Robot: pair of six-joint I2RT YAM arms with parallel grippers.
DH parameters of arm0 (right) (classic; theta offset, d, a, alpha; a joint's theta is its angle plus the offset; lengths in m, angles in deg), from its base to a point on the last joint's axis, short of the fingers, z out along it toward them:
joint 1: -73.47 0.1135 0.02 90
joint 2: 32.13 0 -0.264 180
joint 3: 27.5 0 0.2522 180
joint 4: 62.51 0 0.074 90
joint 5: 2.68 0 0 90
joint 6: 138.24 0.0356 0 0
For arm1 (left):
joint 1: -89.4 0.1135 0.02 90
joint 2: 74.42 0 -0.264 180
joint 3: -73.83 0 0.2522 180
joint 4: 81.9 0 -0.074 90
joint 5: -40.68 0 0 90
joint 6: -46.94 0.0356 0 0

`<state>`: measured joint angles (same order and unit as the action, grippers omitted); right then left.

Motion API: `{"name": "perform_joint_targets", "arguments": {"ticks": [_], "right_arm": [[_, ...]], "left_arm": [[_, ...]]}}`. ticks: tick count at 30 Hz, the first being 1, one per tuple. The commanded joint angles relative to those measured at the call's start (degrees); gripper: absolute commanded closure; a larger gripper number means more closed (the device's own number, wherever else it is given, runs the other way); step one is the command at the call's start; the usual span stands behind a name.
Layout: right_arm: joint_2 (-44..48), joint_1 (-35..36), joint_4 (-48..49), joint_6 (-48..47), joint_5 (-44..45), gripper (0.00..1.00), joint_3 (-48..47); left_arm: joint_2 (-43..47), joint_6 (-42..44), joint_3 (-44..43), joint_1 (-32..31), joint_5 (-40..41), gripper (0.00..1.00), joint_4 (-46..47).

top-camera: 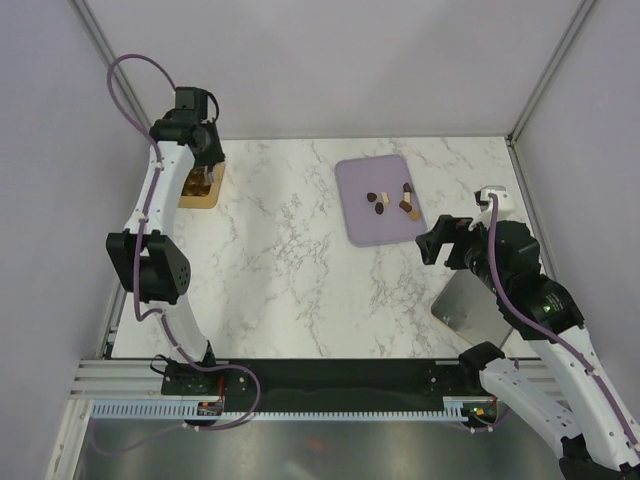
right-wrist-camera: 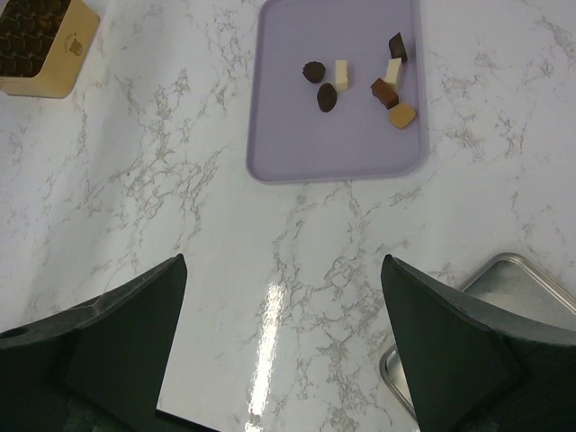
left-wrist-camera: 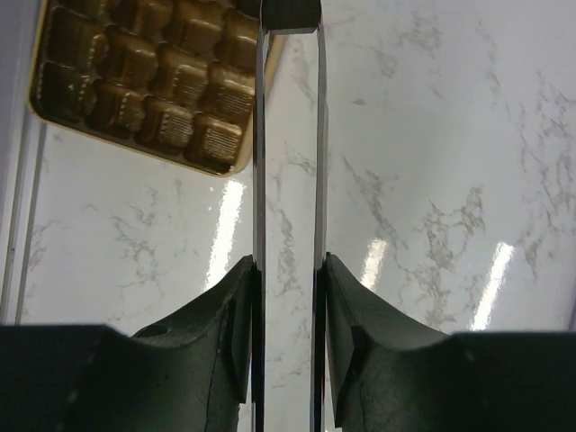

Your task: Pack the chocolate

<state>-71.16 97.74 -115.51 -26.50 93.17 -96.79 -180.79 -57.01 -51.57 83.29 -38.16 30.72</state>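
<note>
Several small chocolate (top-camera: 381,209) pieces, dark, cream and tan, lie on the lilac tray (top-camera: 360,225) at the back right. In the right wrist view the chocolate (right-wrist-camera: 327,96) sits in the far half of the tray (right-wrist-camera: 297,135). My right gripper (top-camera: 432,243) hovers open and empty just near of that tray, its jaws (right-wrist-camera: 283,270) wide apart. My left gripper (top-camera: 203,172) is at the back left over the golden box (top-camera: 198,192). It is shut on long metal tongs (left-wrist-camera: 261,135), whose far ends hold a dark bit (left-wrist-camera: 290,13) beside the box (left-wrist-camera: 153,81).
A bare metal tray (top-camera: 470,305) lies at the right, under my right arm; its corner (right-wrist-camera: 513,288) shows in the right wrist view. The golden box (right-wrist-camera: 40,45) also shows there at far left. Grey walls close in the marble table (top-camera: 300,280).
</note>
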Motion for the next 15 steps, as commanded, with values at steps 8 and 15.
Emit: {"name": "perform_joint_targets", "arguments": {"ticks": [8,15], "right_arm": [[-0.4,0.2,3.0,-0.1,0.0,0.02,-1.0],[-1.9,0.2,3.8,-0.4,0.0,0.02,-1.4]], "left_arm": [[-7.9,0.1,-8.1,15.3,-1.0,0.6,-0.1],[-12.0,1.6,-10.7,17.3,1.2,0.6,0.8]]}}
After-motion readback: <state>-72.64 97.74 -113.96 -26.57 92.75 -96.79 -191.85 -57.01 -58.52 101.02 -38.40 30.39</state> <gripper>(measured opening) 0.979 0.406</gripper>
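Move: The left hand holds the dark square chocolate; the chocolate box's middle lies about 11 cm to its left, 3 cm ahead and some 16 cm below. Of the pieces already packed, a dark square sits about 5 cm left and 7 cm ahead of the hand, the pale ovals about 9 cm left and 8 cm ahead, all roughly as deep. From the waiting right hand the box is some 52 cm left, 26 cm ahead and 19 cm below. Keeping its pinch on the dark square chocolate, the left hand sweeps about 15 cm to its left, from the box's right side across to above the empty compartments at its left, creeping only some 2 cm forward and slowing clearly towards the end. On the way it sinks about 4.5 cm and swings counter-clockwise by nearly 20 degrees, the fingers staying at the same opening and still above the box. ##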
